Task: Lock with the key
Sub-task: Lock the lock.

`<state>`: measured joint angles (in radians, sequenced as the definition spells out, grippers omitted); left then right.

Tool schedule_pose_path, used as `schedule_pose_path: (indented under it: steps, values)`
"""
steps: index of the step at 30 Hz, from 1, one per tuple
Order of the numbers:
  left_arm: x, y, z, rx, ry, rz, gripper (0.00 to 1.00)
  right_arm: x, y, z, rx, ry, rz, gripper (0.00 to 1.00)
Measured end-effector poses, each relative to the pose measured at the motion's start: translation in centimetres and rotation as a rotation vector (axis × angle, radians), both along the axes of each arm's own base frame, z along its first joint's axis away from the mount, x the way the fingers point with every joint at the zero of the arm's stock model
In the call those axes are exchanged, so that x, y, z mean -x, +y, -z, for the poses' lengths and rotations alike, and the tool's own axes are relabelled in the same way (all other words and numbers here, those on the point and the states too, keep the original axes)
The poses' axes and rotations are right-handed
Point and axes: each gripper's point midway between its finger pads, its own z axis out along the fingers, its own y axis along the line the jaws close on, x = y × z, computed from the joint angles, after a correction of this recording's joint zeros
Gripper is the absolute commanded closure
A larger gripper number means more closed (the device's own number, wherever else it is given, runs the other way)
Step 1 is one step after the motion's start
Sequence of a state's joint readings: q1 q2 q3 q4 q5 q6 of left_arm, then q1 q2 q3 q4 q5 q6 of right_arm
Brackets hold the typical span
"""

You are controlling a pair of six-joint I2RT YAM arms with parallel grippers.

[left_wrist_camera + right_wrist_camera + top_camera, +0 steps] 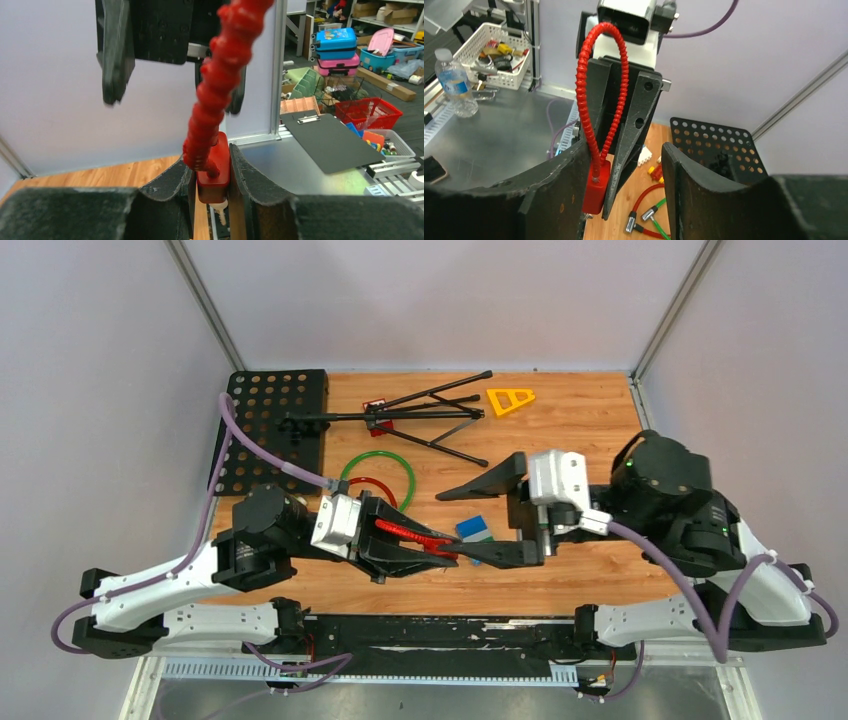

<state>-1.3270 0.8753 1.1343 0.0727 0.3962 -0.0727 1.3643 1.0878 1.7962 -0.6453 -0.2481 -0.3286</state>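
Observation:
A red lock [214, 172] with a ribbed red cable shackle [220, 85] is held roughly level between my left gripper's [210, 157] fingers, which are shut on its body. The pale key [220, 210] sticks out of the lock's end opposite the shackle. From above, the left gripper [440, 548] holds the lock [410, 534] over the table's middle. My right gripper [455, 528] faces it, jaws spread. In the right wrist view the right gripper [624, 165] is open around the lock [596, 189] and one left finger [634, 125]. The lock lies close to the right gripper's left finger [559, 190].
A black perforated plate [270, 425] lies back left, with a black folding stand [420, 415] and a yellow triangle [510, 400] behind. Green and red cable loops [380, 475] lie on the wood. A blue-and-white block [475, 528] sits under the grippers.

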Motion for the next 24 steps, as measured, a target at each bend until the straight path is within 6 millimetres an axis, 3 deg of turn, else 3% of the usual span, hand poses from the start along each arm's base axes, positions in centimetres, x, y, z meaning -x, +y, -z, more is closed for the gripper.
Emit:
schedule_pose_path:
  steps: [5, 12, 16, 19, 24]
  values:
    - [0.1, -0.2, 0.4, -0.02, 0.003, 0.006, 1.0, 0.1, 1.4, 2.1, 0.075, 0.016, -0.024, 0.57]
    - [0.0, -0.3, 0.9, -0.037, 0.006, 0.006, 1.0, 0.4, 1.2, 2.6, 0.092, 0.019, -0.039, 0.58]
    - [0.0, -0.3, 1.0, -0.044, 0.007, 0.003, 1.0, 0.5, 1.1, 2.7, 0.089, 0.021, -0.04, 0.76]
    - [-0.2, -0.3, 1.1, -0.047, 0.01, -0.008, 1.0, 0.6, 1.0, 3.0, 0.09, 0.03, -0.042, 0.99]
    - [-0.5, -0.1, 1.1, -0.048, 0.011, -0.025, 1.0, 0.6, 1.1, 3.1, 0.085, 0.047, -0.04, 1.0]
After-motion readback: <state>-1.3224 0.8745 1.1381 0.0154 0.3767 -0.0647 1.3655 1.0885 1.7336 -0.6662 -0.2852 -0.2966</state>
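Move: The foot of the red cable, which my open right fingers go for, lies about 3 cm below my right hand, 1 cm back and 1 cm to its left. The lock body is 2 cm straight below that foot, and the bent top of the loop is about 8 cm left of my right hand, level ahead and roughly 2 cm higher. From my left hand, which already holds the lock body, the cable's foot is straight up about 2 cm. I lower my right hand about 3 cm, easing it some 1 cm left as its fingertips dip slightly, onto the cable just above the lock. Then I close its half-open fingers almost fully and pinch the cable's strands side by side. My left hand keeps its grip on the lock body and sinks about 1 cm. ##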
